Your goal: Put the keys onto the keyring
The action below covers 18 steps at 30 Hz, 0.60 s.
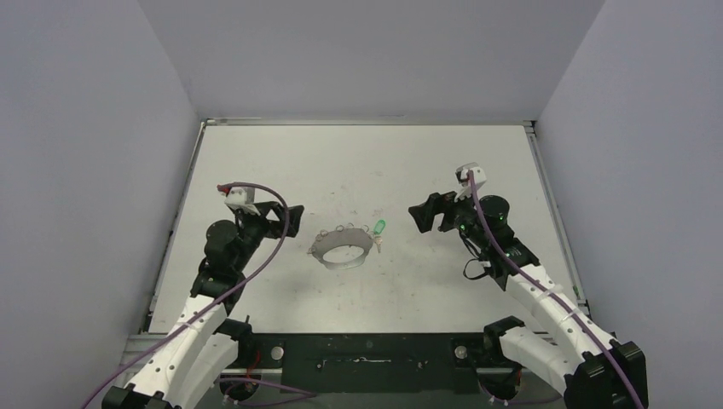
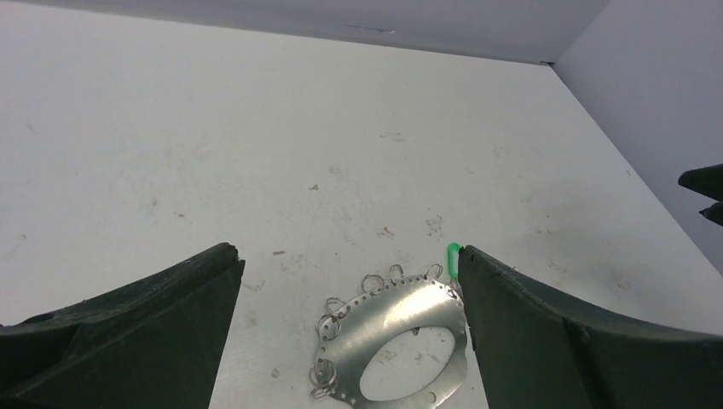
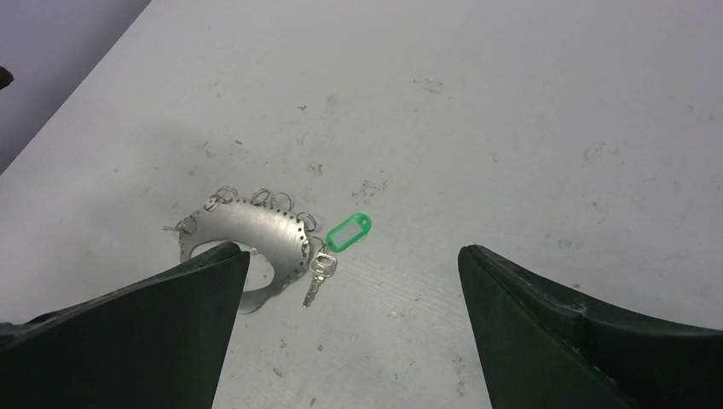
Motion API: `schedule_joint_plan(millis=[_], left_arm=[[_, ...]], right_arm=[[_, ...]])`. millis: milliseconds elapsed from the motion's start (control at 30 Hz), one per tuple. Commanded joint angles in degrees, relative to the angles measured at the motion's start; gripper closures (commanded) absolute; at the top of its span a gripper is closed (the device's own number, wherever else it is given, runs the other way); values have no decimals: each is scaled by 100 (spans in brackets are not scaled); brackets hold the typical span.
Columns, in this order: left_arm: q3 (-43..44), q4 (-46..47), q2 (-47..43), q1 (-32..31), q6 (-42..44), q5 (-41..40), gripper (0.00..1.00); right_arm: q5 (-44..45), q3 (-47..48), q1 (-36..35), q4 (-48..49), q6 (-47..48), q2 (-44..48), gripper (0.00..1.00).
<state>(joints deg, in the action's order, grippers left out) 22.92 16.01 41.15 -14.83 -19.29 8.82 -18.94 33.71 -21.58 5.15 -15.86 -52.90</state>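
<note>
The keyring (image 1: 325,247) is a flat silvery oval band with holes along its edge and several small wire rings, lying mid-table. It also shows in the left wrist view (image 2: 401,307) and the right wrist view (image 3: 256,223). One silver key (image 3: 317,277) with a green tag (image 3: 349,232) hangs on a small ring at the band's right end; the tag (image 1: 379,227) also peeks past my left gripper's right finger (image 2: 453,256). My left gripper (image 1: 286,220) (image 2: 345,256) stands open left of the band. My right gripper (image 1: 424,217) (image 3: 351,251) stands open to its right. Neither holds anything.
The white table (image 1: 367,162) is scuffed with small marks and walled by grey panels on three sides. A metal rail (image 1: 554,204) runs along its right edge. The arm bases sit at the near edge.
</note>
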Motion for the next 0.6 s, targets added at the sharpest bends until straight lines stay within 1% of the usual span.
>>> schedule_joint_plan(millis=[0,67,133,233,333,433,567], left_arm=[[27,-965,-122,50,-1050,-779,3],[48,-1312,-120,46,-1471,-834,3],[90,-1796,-78,50,-1958,-1108,3],[159,-2278,39,45,-2248,-1196,3],[207,-2486,167,45,-2272,-1275,3],[237,-2502,226,49,-2122,-1424,3],[309,-2269,260,50,-1429,-1719,3]], right_arm=[[-120,-39,182,139,-370,-99,0],[-35,-44,198,29,-384,-155,0],[113,-5,207,-143,-376,-226,0],[467,130,202,-476,-356,-371,0],[1238,164,205,-740,-422,-456,0],[1824,84,207,-765,-290,-400,0],[2844,-2,204,-789,199,-261,0]])
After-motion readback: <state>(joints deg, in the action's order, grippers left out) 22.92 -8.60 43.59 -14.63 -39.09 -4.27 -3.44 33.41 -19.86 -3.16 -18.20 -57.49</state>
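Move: Both empty hands stand open, with the keyring plate lying free on the table. From the left gripper the plate is about 13 cm right, 4 cm ahead and 21 cm below; the green-tagged key at its right end is some 23 cm right and 4 cm ahead. From the right gripper that key lies roughly 13 cm left, 4 cm ahead and 20 cm below, the green tag 5 cm beyond it, the plate 23 cm left, 4 cm ahead. Bring the left gripper down about 10 cm, easing it a little left and back, while tipping its fingers some 30 degrees down and turning them counter-clockwise. Sink the right gripper too, about 6 cm, then swing it some 5 cm right, sideways away from the key, turning clockwise. Keep both wide open, touching nothing. ##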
